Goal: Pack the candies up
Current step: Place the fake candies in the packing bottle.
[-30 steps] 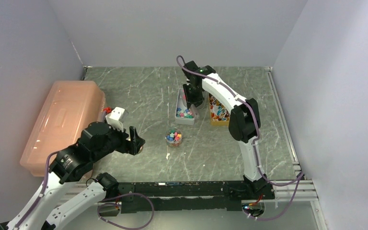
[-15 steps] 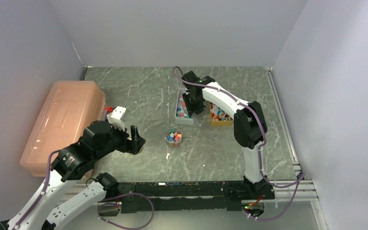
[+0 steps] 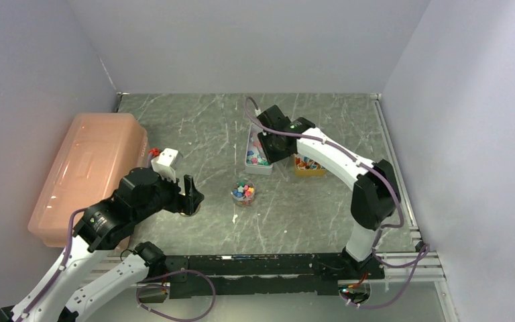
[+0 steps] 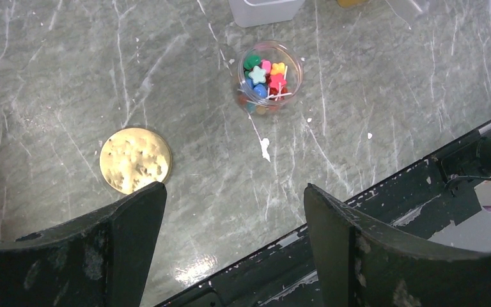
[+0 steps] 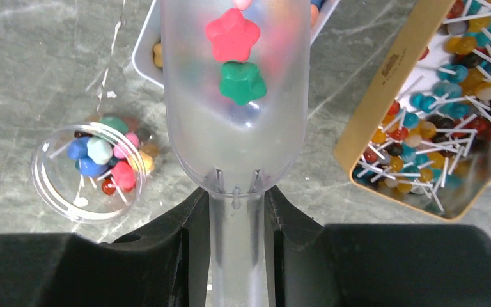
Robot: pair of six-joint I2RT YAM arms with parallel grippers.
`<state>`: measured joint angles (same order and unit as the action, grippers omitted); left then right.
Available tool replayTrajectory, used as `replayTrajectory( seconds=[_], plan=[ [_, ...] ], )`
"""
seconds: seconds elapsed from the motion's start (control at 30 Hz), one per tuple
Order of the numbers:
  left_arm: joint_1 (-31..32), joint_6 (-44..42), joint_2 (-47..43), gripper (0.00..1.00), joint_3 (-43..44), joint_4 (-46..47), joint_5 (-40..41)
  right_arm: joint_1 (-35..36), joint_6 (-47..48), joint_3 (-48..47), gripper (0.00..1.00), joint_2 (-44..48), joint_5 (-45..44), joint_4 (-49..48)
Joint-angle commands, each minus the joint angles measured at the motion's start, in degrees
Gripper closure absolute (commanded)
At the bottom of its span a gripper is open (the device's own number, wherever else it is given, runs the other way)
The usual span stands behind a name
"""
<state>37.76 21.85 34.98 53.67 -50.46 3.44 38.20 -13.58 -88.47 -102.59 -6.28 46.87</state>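
Note:
My right gripper (image 5: 236, 198) is shut on the handle of a clear plastic scoop (image 5: 236, 121). In the scoop lie a red star candy (image 5: 232, 35) and a green one (image 5: 243, 82). It hangs over the near end of the white tray (image 3: 258, 159), which holds more candies. A small clear round jar (image 5: 89, 169) with mixed candies stands in front of it on the table (image 3: 243, 192). My left gripper (image 4: 233, 192) is open and holds nothing, well above the table beside a gold lid (image 4: 135, 160); the jar (image 4: 269, 77) lies ahead of it.
A yellow box (image 5: 383, 96) of lollipops stands right of the tray. At the left edge sits a large pink lidded bin (image 3: 87, 171). The black rail (image 3: 268, 268) runs along the near edge.
The right arm's elbow has swung out to the right and its wrist has turned, carrying the scoop a little nearer over the tray's front. The left arm has stayed still.

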Motion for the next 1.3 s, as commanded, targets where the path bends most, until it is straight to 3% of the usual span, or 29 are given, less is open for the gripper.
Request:
replayTrajectory(
  seconds=[0.0,0.27,0.6,0.9,1.27],
  plan=[
    [0.2,0.4,0.0,0.15,0.6,1.3,1.4,2.0,1.7,4.1,1.0,6.8,-4.2,-3.8],
    [0.2,0.4,0.2,0.16,0.7,1.4,1.3,8.1,2.7,10.1,1.0,14.6,-5.7,-1.0],
    [0.2,0.8,0.0,0.15,0.7,1.2,2.2,12.4,2.1,11.5,1.0,17.9,2.9,7.8],
    [0.3,0.8,-0.4,0.16,0.7,1.2,2.3,13.9,2.1,10.1,1.0,15.8,12.3,12.4],
    [0.2,0.8,-1.4,0.16,0.7,1.1,2.2,14.0,2.0,3.4,1.0,8.4,14.9,21.0]
  ],
)
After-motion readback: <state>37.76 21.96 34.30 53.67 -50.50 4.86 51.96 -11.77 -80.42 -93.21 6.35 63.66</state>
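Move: The right hand holds the scoop loaded with star candies over the candy box. The glass bottle it is bound for stands about 11 cm back, 9 cm to its left and 9 cm below. The grey candy box's middle is roughly 4 cm ahead and 4 cm left, the lollipop box some 3 cm ahead and 13 cm to the right, both about 10 cm lower. From the idle left hand, the bottle is some 6 cm ahead, 16 cm right and 19 cm below. Keeping its pinch on the scoop handle, the right hand draws back about 17 cm from the candy box towards the bottle, rising some 3 cm on the way and sinking the same amount again over the second half. Meanwhile it turns some 20 degrees counter-clockwise, swinging the bowl leftward to the bottle's mouth, and late on the wrist tips so that the fingers point more nearly straight down. ##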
